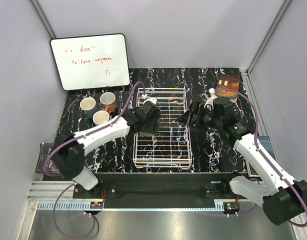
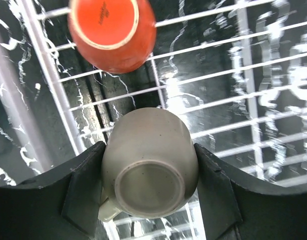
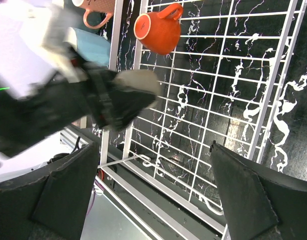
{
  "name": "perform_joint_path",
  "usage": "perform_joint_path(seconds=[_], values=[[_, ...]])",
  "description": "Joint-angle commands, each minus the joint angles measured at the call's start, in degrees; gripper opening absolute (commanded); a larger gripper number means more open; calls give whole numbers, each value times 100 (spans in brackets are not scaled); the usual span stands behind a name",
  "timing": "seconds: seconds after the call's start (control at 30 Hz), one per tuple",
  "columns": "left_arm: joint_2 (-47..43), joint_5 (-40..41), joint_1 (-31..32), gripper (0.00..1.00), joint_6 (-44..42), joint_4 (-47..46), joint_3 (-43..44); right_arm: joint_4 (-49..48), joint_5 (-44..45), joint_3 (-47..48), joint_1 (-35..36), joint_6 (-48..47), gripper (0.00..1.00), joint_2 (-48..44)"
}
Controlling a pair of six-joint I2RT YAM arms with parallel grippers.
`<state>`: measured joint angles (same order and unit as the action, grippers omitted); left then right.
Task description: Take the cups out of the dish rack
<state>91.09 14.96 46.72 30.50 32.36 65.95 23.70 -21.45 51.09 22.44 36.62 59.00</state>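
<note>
My left gripper (image 2: pixel 149 156) is shut on a taupe-brown mug (image 2: pixel 149 170), base up, one finger on each side. It holds the mug over the left part of the white wire dish rack (image 1: pixel 161 150). A small red-orange mug (image 2: pixel 112 30) lies in the rack just beyond; it also shows in the right wrist view (image 3: pixel 158 30). In the top view my left gripper (image 1: pixel 151 117) hides both mugs. Three mugs stand upright on the table left of the rack: (image 1: pixel 88 104), (image 1: pixel 108 98), (image 1: pixel 101 118). My right gripper (image 1: pixel 192 117) is open and empty at the rack's right side.
A whiteboard (image 1: pixel 90 61) with red writing leans at the back left. A brown-orange book lies at the back right. Flat dark items lie at the table's left edge (image 1: pixel 43 156) and right edge (image 1: pixel 262 145).
</note>
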Motion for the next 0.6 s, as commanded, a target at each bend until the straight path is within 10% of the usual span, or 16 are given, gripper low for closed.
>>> perform_joint_path(seconds=[0.0,0.57], values=[[-916,-265,-23,0,9,-133,707,-59,115,392,-20,-50,99,-20],[-2447,-4536,-936,0,2424,-5791,-1892,-840,-605,526,-20,618,95,-266]])
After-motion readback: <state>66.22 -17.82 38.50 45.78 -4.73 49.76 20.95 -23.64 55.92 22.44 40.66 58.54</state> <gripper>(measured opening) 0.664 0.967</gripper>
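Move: The left fingers already hold the grey cup, just lifted off the rack. The open right gripper it is being taken to lies about 13 cm to its right, level with it fore and aft and some 12 cm above. The red cup is about 7 cm ahead, 1 cm left and 4 cm below. From the right gripper, the grey cup lies about 13 cm left and 12 cm below, the red cup 7 cm ahead, 14 cm left and 16 cm below. Still pinched between the left fingers, the grey cup is carried quickly up by some 17 cm, peaking a little higher and then settling, and roughly 5 cm right, as the left wrist rolls about 50 degrees to swing the downward fingers out towards the right gripper. The right hand, wide open, rises to meet it without touching. ##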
